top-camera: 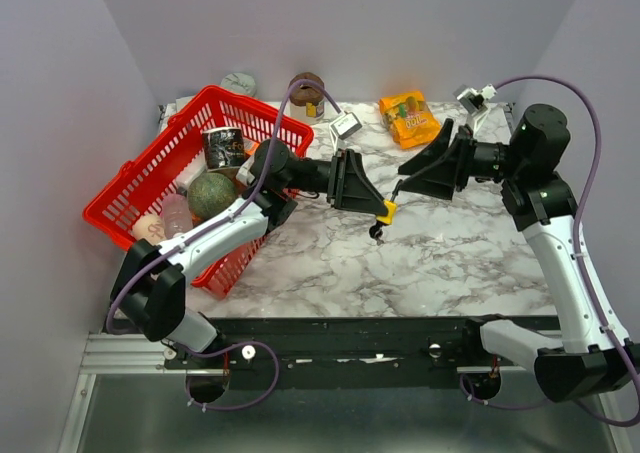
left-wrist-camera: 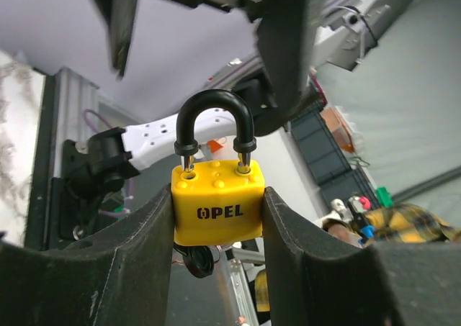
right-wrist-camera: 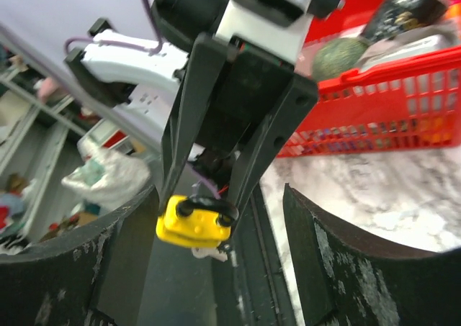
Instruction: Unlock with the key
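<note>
A yellow padlock [left-wrist-camera: 217,204] marked OPEL is clamped by its sides between my left gripper's [left-wrist-camera: 217,222] black fingers [left-wrist-camera: 130,254], with its black shackle [left-wrist-camera: 214,117] pointing up and both legs in the body. The key's black head [left-wrist-camera: 198,260] hangs under the lock. From above, the padlock [top-camera: 385,211] and the key [top-camera: 376,233] hang over the middle of the marble table. My right gripper [top-camera: 402,185] faces the lock from the right, close to it, open and holding nothing. In the right wrist view the padlock [right-wrist-camera: 194,222] lies between the spread right fingers [right-wrist-camera: 317,240] without touching them.
A red basket [top-camera: 120,188] on the left holds a can [top-camera: 223,145] and a green ball [top-camera: 211,195]. At the back are an orange snack bag [top-camera: 408,116], a brown object [top-camera: 307,88], a small white box [top-camera: 345,125] and a pale grey-green round thing.
</note>
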You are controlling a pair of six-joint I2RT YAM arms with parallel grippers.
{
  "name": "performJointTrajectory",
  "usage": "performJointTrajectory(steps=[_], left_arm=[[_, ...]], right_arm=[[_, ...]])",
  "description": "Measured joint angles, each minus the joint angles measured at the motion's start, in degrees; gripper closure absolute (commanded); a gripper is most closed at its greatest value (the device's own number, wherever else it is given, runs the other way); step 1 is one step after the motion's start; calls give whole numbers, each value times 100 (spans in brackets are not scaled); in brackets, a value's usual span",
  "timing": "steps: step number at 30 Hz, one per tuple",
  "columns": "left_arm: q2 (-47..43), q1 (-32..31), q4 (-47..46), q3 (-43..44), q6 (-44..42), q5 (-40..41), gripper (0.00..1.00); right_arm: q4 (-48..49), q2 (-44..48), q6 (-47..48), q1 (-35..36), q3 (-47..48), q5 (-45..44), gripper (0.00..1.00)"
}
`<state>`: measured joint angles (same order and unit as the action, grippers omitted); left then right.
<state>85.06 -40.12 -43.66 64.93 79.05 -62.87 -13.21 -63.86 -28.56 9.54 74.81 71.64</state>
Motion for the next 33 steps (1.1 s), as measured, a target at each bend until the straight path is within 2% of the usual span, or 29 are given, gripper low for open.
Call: performJointTrajectory(steps=[6,15,19,23,27,33], left_arm=[[46,0,-909,-31,791,-168,100],[48,2,-1056,-98,970,-232,100],[48,0,-1029,-98,859,-258,100],[31,-22,-962,-96,649,-295,100],[-120,17,-387,-52,164,-358,100],[-450,181,1528,260,-1200,-254,100]], right_arm=[[417,114,-450,125,-415,428,25],[1067,118,-942,319,-470,669,36],[1386,118,-1128,437,-509,715,50],[1499,118,-1228,442,-616,710,71],[1478,116,-1237,424,-726,651,78],[1294,120,-1054,422,-734,352,89]])
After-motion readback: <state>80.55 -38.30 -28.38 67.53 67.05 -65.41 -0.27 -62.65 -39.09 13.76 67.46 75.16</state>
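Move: The raised shackle of the yellow padlock lies about 2 cm back, 1 cm left and slightly below the open right hand; from the left hand it is some 3 cm ahead and 2 cm right. From the right hand, the padlock body in the left fingers is roughly 5 cm back and 2 cm left, and the key hangs some 9 cm back, 4 cm left. Right hand slips about 4 cm back, eases forward and pinches the shackle of the still-held padlock. ##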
